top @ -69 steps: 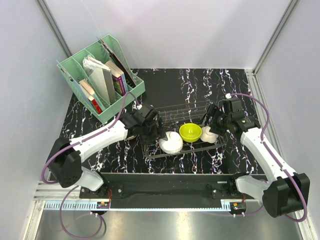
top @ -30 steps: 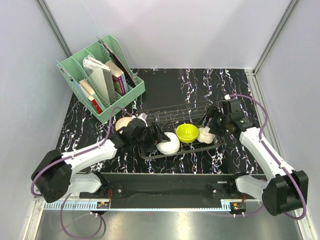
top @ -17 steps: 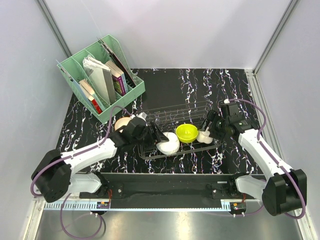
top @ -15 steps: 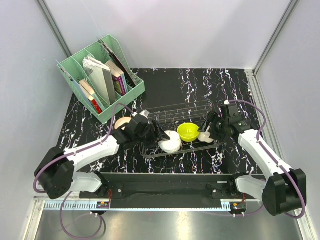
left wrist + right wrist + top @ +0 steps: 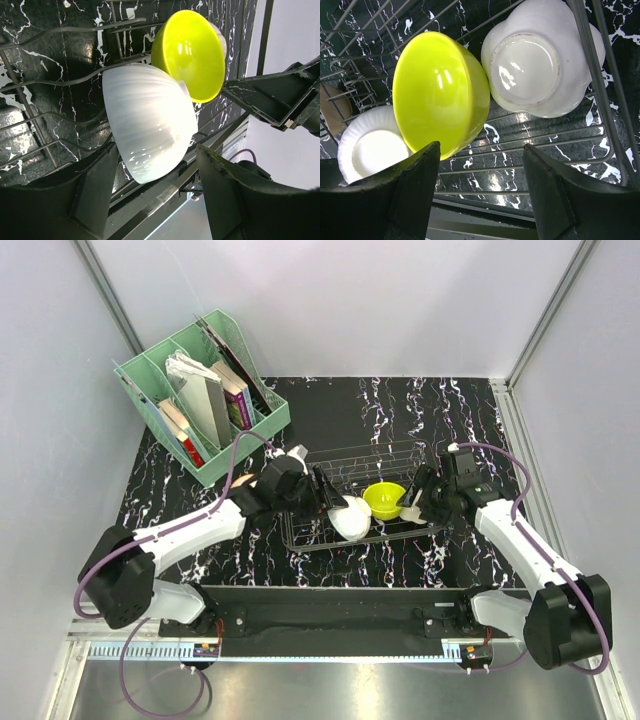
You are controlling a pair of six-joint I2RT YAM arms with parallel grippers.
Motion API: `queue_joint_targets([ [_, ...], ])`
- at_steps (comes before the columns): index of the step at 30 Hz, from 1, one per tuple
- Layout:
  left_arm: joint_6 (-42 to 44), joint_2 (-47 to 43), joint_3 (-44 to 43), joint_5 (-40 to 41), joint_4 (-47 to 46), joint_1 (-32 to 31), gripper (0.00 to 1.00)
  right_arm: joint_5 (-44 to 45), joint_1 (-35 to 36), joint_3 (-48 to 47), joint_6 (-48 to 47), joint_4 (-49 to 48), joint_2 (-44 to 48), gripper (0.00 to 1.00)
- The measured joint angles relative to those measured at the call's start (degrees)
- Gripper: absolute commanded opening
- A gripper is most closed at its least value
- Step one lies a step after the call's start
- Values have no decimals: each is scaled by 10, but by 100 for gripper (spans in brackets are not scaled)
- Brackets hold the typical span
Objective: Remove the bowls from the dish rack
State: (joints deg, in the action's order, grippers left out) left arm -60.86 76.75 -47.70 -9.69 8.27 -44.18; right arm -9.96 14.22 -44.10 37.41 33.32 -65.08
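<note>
The dark wire dish rack [image 5: 395, 455] sits mid-table and holds three bowls. A white ribbed bowl [image 5: 150, 125] lies on its side in the rack's left end, with a yellow-green bowl [image 5: 192, 52] just behind it. My left gripper [image 5: 156, 150] straddles the white bowl's lower edge, open, with a gap showing at one finger [image 5: 235, 200]. Over the rack wires my right gripper [image 5: 481, 147] stands open and empty. The yellow-green bowl [image 5: 440, 92] is beside its left finger, and a white scalloped bowl [image 5: 540, 65] lies upside down beyond.
A mint-green organiser [image 5: 200, 390] with books stands at the back left. A tan shape [image 5: 335, 107] shows past the rack's far end. Frame posts and grey walls close in the black marbled table [image 5: 330, 405].
My left arm has swung right along the rack to the white ribbed bowl, and its jaws have narrowed around it. A tan bowl left of the rack is now partly covered. The right gripper moved lower.
</note>
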Motion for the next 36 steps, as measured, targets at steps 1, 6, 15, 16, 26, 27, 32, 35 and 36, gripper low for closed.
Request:
queue_joint_targets([
  [1, 1, 2, -1, 0, 1, 0, 68, 0, 0, 0, 0, -2, -2, 75],
  [6, 4, 26, -5, -6, 0, 0, 68, 0, 0, 2, 1, -6, -5, 74],
  [15, -2, 38, -7, -5, -24, -13, 68, -2, 0, 8, 5, -21, -12, 74],
  [16, -4, 38, -7, -5, -27, -13, 68, -2, 0, 8, 5, -22, -12, 74],
  [26, -26, 51, -6, 0, -83, -27, 51, -3, 0, 13, 10, -30, -12, 74],
  [27, -27, 54, -6, 0, -88, -29, 45, -3, 0, 14, 10, -33, -12, 74],
  [32, -39, 73, -7, -12, -122, -35, 26, -3, 0, 18, 11, -37, -12, 74],
  [35, -44, 79, -7, -18, -148, -45, 14, -2, 0, 21, 12, -36, -12, 74],
  [36, -46, 81, -7, -19, -151, -46, 12, -6, 1, 22, 13, -36, -12, 74],
])
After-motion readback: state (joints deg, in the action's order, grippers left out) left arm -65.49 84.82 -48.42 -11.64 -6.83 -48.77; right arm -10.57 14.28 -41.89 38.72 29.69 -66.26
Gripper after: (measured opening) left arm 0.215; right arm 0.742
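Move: The white bowl lies just off the left hand's open fingertips, about 4 cm to the right, 2 cm back and 5 cm down. Of its neighbours, the yellow bowl is some 12 cm to the right of that hand and 1 cm ahead, and the lumpy white bowl 18 cm right and 2 cm back, both about 5 cm below. From the right hand, the white bowl is roughly 14 cm left, 2 cm back and 3 cm down. Dipping about 1.5 cm first and then coming back up, the left hand reaches some 5.5 cm to the right into the white bowl, its fingers tilting a little nearer to level. Over the second half of the reach those fingers close from well open to nearly shut and pinch the white bowl's wall near the rim, one finger inside the bowl, beside the yellow bowl. ##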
